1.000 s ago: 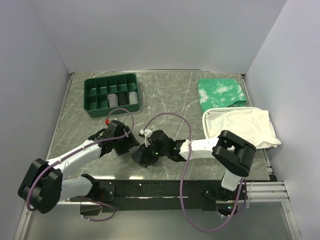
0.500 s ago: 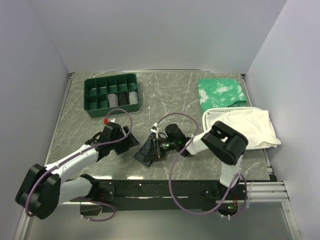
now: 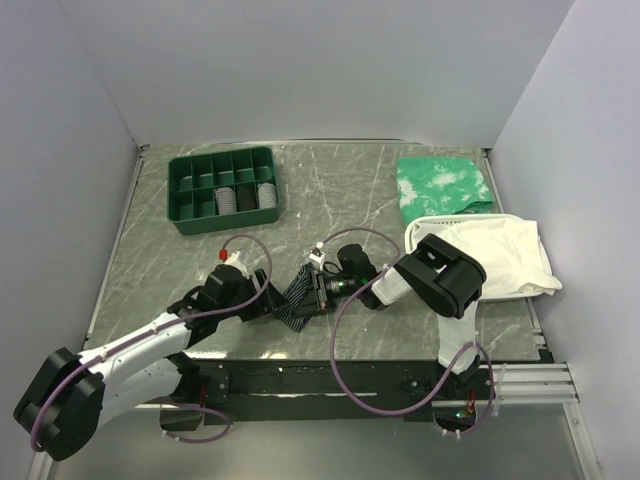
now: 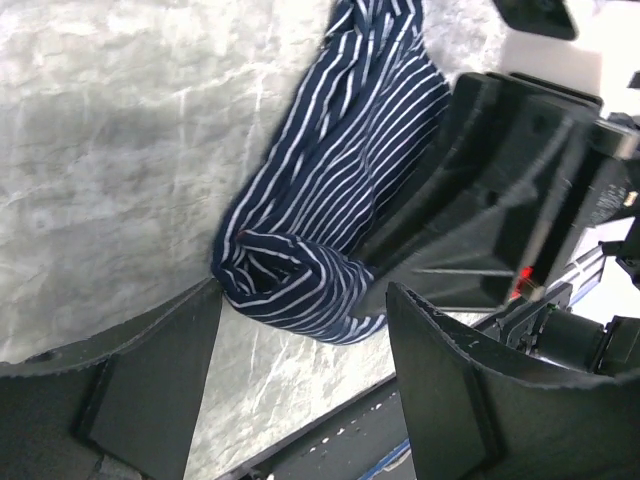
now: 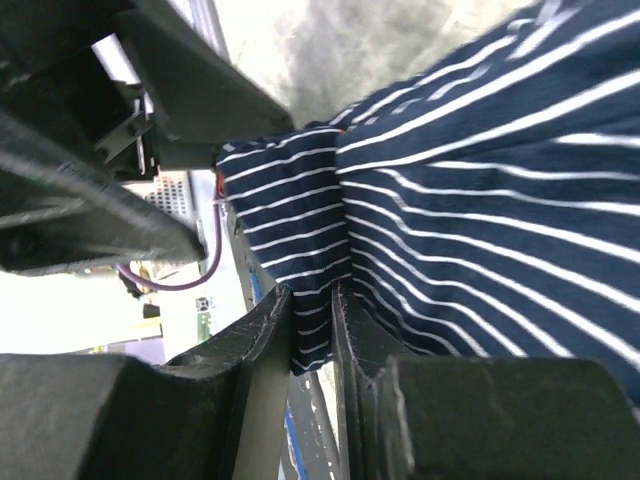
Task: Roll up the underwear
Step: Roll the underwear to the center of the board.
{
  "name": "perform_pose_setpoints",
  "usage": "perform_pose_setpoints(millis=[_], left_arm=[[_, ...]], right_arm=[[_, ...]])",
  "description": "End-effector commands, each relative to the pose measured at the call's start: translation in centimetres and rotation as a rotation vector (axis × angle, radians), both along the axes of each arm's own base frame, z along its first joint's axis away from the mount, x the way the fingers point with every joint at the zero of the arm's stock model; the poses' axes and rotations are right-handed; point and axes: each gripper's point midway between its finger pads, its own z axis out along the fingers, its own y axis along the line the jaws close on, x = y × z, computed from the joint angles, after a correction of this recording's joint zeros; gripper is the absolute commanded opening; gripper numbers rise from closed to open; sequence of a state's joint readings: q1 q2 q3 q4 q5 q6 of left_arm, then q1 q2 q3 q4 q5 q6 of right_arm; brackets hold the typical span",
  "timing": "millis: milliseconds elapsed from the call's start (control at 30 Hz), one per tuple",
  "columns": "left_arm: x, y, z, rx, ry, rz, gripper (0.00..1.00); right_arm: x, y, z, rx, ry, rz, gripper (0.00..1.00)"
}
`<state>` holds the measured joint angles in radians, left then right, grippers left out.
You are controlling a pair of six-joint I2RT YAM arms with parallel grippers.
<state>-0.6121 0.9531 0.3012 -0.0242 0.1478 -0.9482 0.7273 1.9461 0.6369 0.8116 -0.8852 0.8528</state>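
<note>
The underwear (image 3: 294, 298) is a navy garment with thin white stripes, lying near the table's front edge. Its rolled end (image 4: 290, 283) shows in the left wrist view, and striped fabric (image 5: 450, 200) fills the right wrist view. My right gripper (image 5: 312, 305) is shut on a fold of the underwear, its two fingers pinching the cloth; from above, the right gripper (image 3: 313, 291) points left at the garment. My left gripper (image 4: 300, 340) stands open, its fingers (image 4: 165, 360) on either side of the rolled end, the left one touching it. From above, the left gripper (image 3: 262, 308) sits just left of the garment.
A green compartment tray (image 3: 222, 188) with rolled items stands at the back left. A green-and-white mottled cloth (image 3: 442, 186) and a white cloth in a white basket (image 3: 480, 255) lie at the right. The table's front edge (image 3: 330, 358) is close below the grippers.
The left arm has swung down and right toward the garment's rolled end. The right gripper has shifted right and turned, and more of the underwear shows.
</note>
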Motion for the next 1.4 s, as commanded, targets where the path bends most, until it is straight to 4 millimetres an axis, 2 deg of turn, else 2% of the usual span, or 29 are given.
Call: perform_pose_setpoints(millis=[0, 200, 400, 767, 967, 1000, 1100, 1200, 1233, 1367], left_arm=[[0.9, -0.2, 0.6, -0.010, -0.065, 0.032, 0.72], [0.3, 0.3, -0.9, 0.024, -0.039, 0.051, 0.69], [0.4, 1.1, -1.9, 0.057, -0.029, 0.086, 0.68], [1.5, 0.5, -2.1, 0.024, -0.047, 0.144, 0.68], [1.2, 0.4, -4.0, 0.063, 0.002, 0.156, 0.62], [0.9, 0.5, -4.7, 0.079, 0.022, 0.157, 0.57], [0.4, 0.7, -5.9, 0.108, 0.055, 0.167, 0.47], [0.2, 0.7, -6.3, 0.123, 0.068, 0.169, 0.40], [0.1, 0.8, -6.4, 0.132, 0.074, 0.168, 0.40], [0.4, 0.6, -6.0, 0.150, 0.066, 0.159, 0.40]], right_arm=[[1.1, -0.4, -2.4, -0.095, 0.044, -0.059, 0.26], [1.7, -0.9, -3.4, -0.138, 0.093, -0.101, 0.27], [1.8, -0.7, -3.4, -0.138, 0.098, -0.096, 0.27], [1.7, -0.6, -3.1, -0.122, 0.093, -0.079, 0.29], [1.3, -0.5, -2.0, -0.078, 0.075, -0.060, 0.32], [1.3, -0.5, -1.7, -0.069, 0.068, -0.058, 0.32], [1.2, -0.5, -0.6, -0.040, 0.044, -0.052, 0.36], [1.2, -0.4, 0.9, -0.004, 0.003, -0.049, 0.47], [1.3, -0.5, 1.3, -0.001, -0.009, -0.054, 0.53], [2.0, -1.5, 3.0, -0.047, -0.108, -0.125, 0.62]])
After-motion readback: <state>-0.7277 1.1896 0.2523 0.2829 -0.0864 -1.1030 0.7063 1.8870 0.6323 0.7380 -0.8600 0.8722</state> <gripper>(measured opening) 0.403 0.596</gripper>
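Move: The underwear's raised near-left corner is about 2 cm ahead of my open left hand, 3 cm to its right and 4 cm below; the underwear's middle is roughly 3 cm ahead, 6 cm right and 4 cm down. The green divided box stands some 28 cm ahead and 12 cm left, its middle about 2 cm lower. My right hand already holds the underwear's near fold at its fingertips; the underwear's middle is about 3 cm ahead of it, 1 cm left and 1 cm lower. While my right hand eases about 1 cm forward and down and steadies the fold, I sink my left hand about 3 cm and then take it some 2.5 cm forward and a little right, turning roughly 10 degrees counter-clockwise. Its fingers close on the underwear's raised near-left corner and pinch it. Only then do I open my right fingers around their fold and lift that hand about 2 cm. ##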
